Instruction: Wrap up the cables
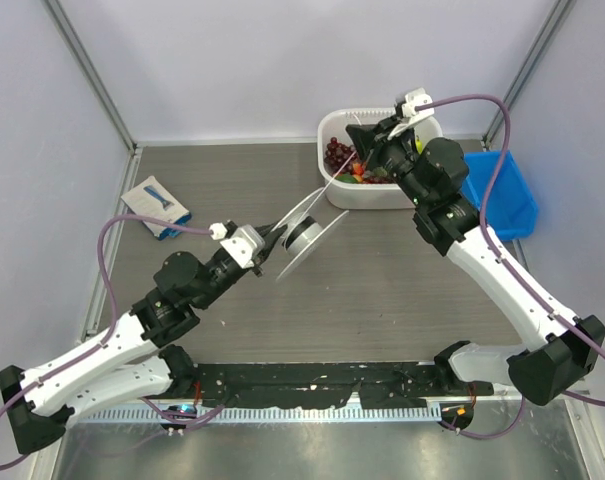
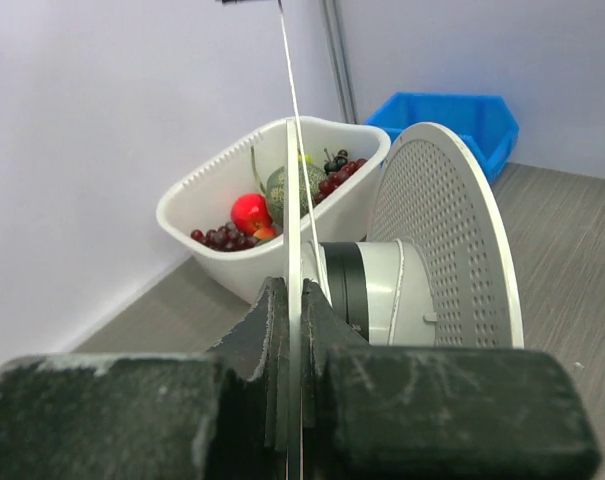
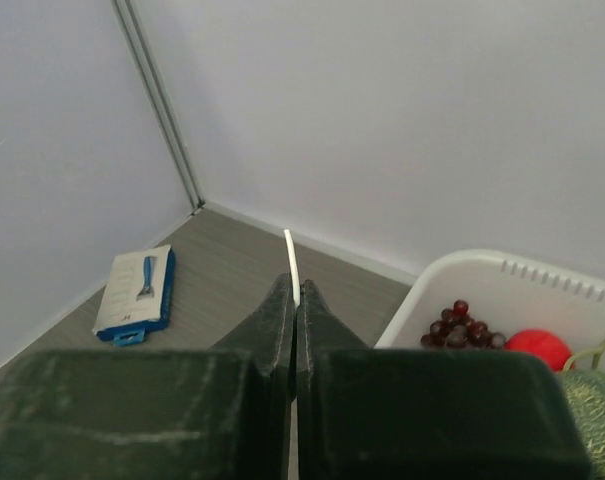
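Observation:
A translucent white spool (image 1: pixel 304 232) hangs above the middle of the table. My left gripper (image 1: pixel 274 240) is shut on its near flange. In the left wrist view that flange stands edge-on between the closed fingers of the left gripper (image 2: pixel 294 295), with the perforated far flange of the spool (image 2: pixel 442 230) to the right. The thin white cable (image 1: pixel 340 172) runs taut from the spool's hub up to my right gripper (image 1: pixel 360 148). In the left wrist view the cable (image 2: pixel 286 60) rises out of the top of the picture. The right gripper (image 3: pixel 295 290) is shut on the cable (image 3: pixel 291 250), whose short end pokes past the fingertips.
A white basket (image 1: pixel 327 125) of grapes and other fruit stands at the back, under the right gripper, and also shows as the basket (image 2: pixel 202 195) and the basket (image 3: pixel 502 270). A blue bin (image 1: pixel 502 195) sits to its right. A blue-and-white packet (image 1: pixel 157 207) lies at the far left.

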Action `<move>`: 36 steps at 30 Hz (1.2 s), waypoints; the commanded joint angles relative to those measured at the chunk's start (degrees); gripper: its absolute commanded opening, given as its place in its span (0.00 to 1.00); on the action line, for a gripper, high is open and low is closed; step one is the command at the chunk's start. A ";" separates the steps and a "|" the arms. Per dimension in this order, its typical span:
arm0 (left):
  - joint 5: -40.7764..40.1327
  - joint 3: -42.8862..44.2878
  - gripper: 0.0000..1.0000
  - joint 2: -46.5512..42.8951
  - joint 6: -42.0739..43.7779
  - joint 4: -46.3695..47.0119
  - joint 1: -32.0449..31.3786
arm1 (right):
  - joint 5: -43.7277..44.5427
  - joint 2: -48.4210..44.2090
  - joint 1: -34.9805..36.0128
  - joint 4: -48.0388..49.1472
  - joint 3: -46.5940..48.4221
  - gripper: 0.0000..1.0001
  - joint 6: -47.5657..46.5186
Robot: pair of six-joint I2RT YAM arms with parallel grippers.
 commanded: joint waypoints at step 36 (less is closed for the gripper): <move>1.83 19.35 0.00 5.22 -2.23 4.13 -0.39 | -20.06 3.66 -10.90 -1.50 -13.51 0.01 39.37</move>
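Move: The right hand, pinching the cable, has the spool's hub about 16 cm back, 8 cm to its left and 10 cm lower; the spool's free flange is some 19 cm back, 6 cm left and 10 cm lower. The fruit basket stands roughly 12 cm ahead and 8 cm right, about 36 cm below. The left hand grips the other flange, the hub some 5 cm to its right, 1 cm back and about level. Cable pinched, the right hand sinks about 15 cm beyond the spool while the left draws back, then rises. ##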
